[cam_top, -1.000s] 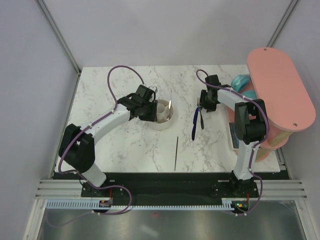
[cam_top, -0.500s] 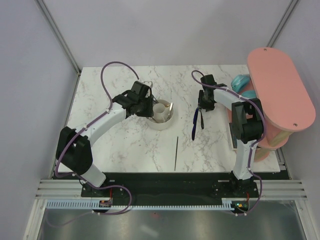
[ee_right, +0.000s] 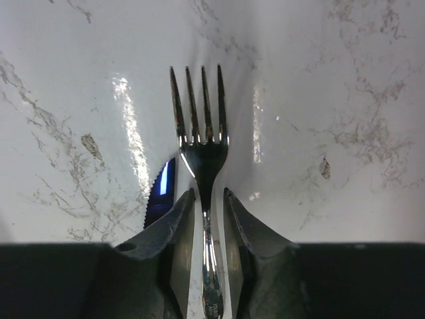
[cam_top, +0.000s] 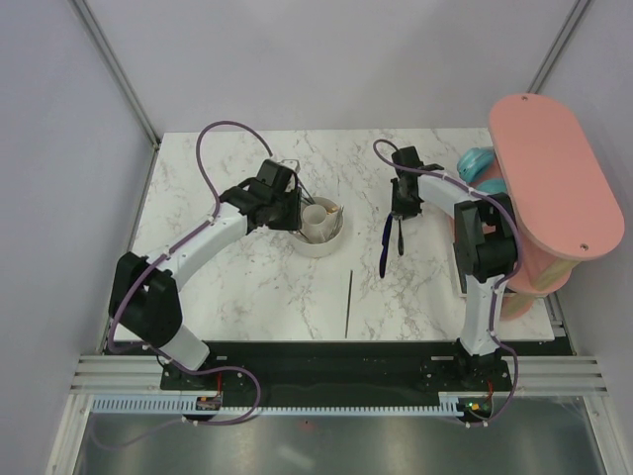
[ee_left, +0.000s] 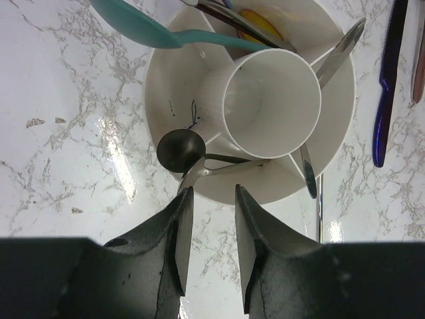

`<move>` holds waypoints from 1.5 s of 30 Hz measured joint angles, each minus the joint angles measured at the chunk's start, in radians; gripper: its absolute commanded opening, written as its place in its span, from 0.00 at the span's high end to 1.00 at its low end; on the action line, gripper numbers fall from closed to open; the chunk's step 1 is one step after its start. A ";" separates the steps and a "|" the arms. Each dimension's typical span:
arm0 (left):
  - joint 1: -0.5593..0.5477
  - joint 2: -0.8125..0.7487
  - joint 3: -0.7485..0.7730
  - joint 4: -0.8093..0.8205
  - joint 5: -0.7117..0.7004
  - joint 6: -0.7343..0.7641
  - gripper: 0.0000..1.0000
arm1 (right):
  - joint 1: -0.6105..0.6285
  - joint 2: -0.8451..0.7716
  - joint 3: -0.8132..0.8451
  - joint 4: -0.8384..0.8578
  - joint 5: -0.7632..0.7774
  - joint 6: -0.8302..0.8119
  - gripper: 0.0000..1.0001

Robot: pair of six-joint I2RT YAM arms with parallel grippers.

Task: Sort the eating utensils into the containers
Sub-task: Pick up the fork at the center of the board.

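The white round holder [cam_top: 318, 245] [ee_left: 159, 86] stands mid-table with several utensils in its ring sections: a teal spoon [ee_left: 159, 30], a gold-bowled spoon [ee_left: 259, 23], a black spoon [ee_left: 179, 149] and silver handles [ee_left: 342, 50]. Its central cup [ee_left: 272, 100] is empty. My left gripper [cam_top: 288, 210] [ee_left: 212, 199] is open just off the holder's rim, holding nothing. My right gripper [cam_top: 400, 210] [ee_right: 208, 194] is low on the table, its fingers astride the neck of a silver fork [ee_right: 201, 133] with thin gaps on both sides. A blue-handled knife [cam_top: 384, 242] [ee_right: 161, 189] lies beside the fork.
A thin stick [cam_top: 348, 302] lies on the marble toward the near edge. The large pink oval board [cam_top: 554, 178] stands raised at the right, with a teal object [cam_top: 480, 161] beside it. Grey walls close in the table's left, right and far sides.
The right gripper's jaws have narrowed around the fork. My left gripper has pulled back a little from the holder, and the utensil it stood over now rests in the holder.
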 measured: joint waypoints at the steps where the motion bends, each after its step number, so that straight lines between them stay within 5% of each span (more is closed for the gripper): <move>1: 0.002 -0.003 0.000 0.000 0.000 0.000 0.62 | 0.005 0.004 0.006 -0.001 -0.001 -0.001 0.70; 12: 0.024 -0.061 -0.004 -0.001 -0.006 0.000 0.62 | 0.059 0.035 0.047 -0.004 0.041 0.006 0.70; 25: 0.042 -0.122 -0.043 -0.007 -0.006 0.000 0.62 | 0.071 0.066 0.100 -0.063 0.061 0.007 1.00; 45: 0.059 -0.169 -0.043 -0.007 0.000 -0.001 0.62 | 0.068 -0.087 -0.105 -0.080 0.004 0.006 1.00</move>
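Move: Straddling the fork at board level, the right hand has its fingers just either side of the neck; the fork's middle lies about 3 cm back, neither left nor right. The blue knife's middle is some 8 cm back and 3 cm left, its tip close by the fingers. The divided container is roughly 22 cm left and 4 cm back. From the left hand, the fork is about 28 cm right, 2 cm ahead and 12 cm below. Sliding about 2.5 cm left at board level, the right hand then stops and closes its half-open fingers, pinching the fork at its neck. Holding on, it drags the fork back some 5 cm without rising, easing slightly right again. The left hand, empty, rises about 4.5 cm and shifts 3 cm left, away from the container. ##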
